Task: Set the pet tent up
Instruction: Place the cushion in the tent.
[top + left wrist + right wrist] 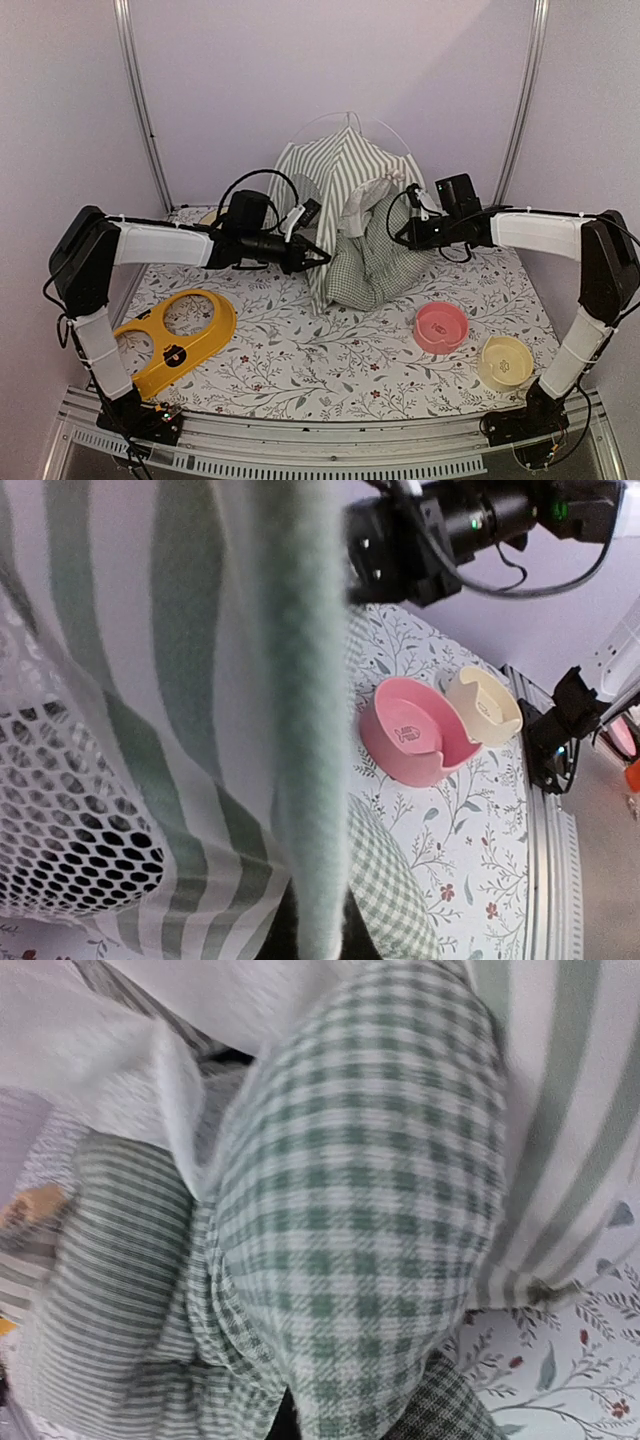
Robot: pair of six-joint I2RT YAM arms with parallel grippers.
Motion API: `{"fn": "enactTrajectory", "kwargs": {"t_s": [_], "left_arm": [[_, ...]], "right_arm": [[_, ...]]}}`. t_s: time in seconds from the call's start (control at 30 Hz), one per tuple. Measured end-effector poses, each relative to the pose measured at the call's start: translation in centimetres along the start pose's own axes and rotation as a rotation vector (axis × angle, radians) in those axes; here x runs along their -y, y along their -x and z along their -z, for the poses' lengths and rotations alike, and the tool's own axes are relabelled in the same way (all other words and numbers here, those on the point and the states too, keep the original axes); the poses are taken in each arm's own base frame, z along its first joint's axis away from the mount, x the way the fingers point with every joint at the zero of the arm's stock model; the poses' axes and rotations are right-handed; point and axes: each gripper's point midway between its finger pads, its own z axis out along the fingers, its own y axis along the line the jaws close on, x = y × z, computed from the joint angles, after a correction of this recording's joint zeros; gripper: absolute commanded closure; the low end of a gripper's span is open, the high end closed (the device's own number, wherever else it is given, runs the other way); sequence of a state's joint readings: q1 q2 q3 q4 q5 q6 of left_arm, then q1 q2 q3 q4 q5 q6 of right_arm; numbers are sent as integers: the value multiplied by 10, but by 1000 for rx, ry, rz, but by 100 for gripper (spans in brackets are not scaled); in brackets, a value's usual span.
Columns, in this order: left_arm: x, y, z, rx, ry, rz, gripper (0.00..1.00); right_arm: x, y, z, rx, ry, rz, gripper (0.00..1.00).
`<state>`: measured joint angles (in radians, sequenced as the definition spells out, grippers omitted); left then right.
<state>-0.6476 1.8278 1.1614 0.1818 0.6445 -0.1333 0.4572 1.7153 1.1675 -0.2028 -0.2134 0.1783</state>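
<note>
The pet tent [338, 172] stands at the back centre, green-and-white striped, with a thin pole arching over its peak. A green checked cushion [377, 262] bulges out of its front. My left gripper [318, 258] is shut on the green edge band [305, 780] of the tent's front flap, which runs down between the jaws; white mesh [70, 810] shows beside it. My right gripper [405, 236] is pressed into the cushion [350, 1210] and shut on its fabric. The cloth hides its fingers in the right wrist view.
A yellow two-hole bowl holder [180, 340] lies front left. A pink bowl [441, 327] and a cream bowl [505, 361] sit front right on the floral cloth [300, 350]. Metal frame posts [140, 100] rise at both back corners.
</note>
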Motion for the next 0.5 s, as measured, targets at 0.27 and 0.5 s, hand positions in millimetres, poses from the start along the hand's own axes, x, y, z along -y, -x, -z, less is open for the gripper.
{"fn": "enactTrajectory", "kwargs": {"t_s": [0.27,0.5], "left_arm": [[30,-2,0,-15,-201,-53,100],[64,-3,5,-29,-374,-60,100]], "right_arm": [[-53,99,27,304,252,-185,100],[-33,82,-28,357,92,-319,99]]}}
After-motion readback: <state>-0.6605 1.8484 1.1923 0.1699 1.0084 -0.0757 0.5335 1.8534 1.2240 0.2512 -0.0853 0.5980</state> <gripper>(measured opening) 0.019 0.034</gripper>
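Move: Ahead of the right hand, which already pinches the cushion's right-hand part, the tent's doorway lies about 5 cm farther out and 6 cm to its left, at roughly its height. The cushion's middle is some 5 cm left, 1 cm back and 6 cm below; the pink bowl stands about 14 cm back, 8 cm right and 11 cm down. From the left hand, still gripping the tent's front edge, the doorway is roughly 12 cm ahead, 9 cm right and a little lower. Lifting its pinched part of the cushion about 10 cm, then lowering it by half that, the right hand carries it forward and left towards the doorway, rolling its left side up some 25 degrees and turning a little clockwise. The left hand keeps hold of the tent's front edge, drawing it back and slightly up while swivelling clockwise. ##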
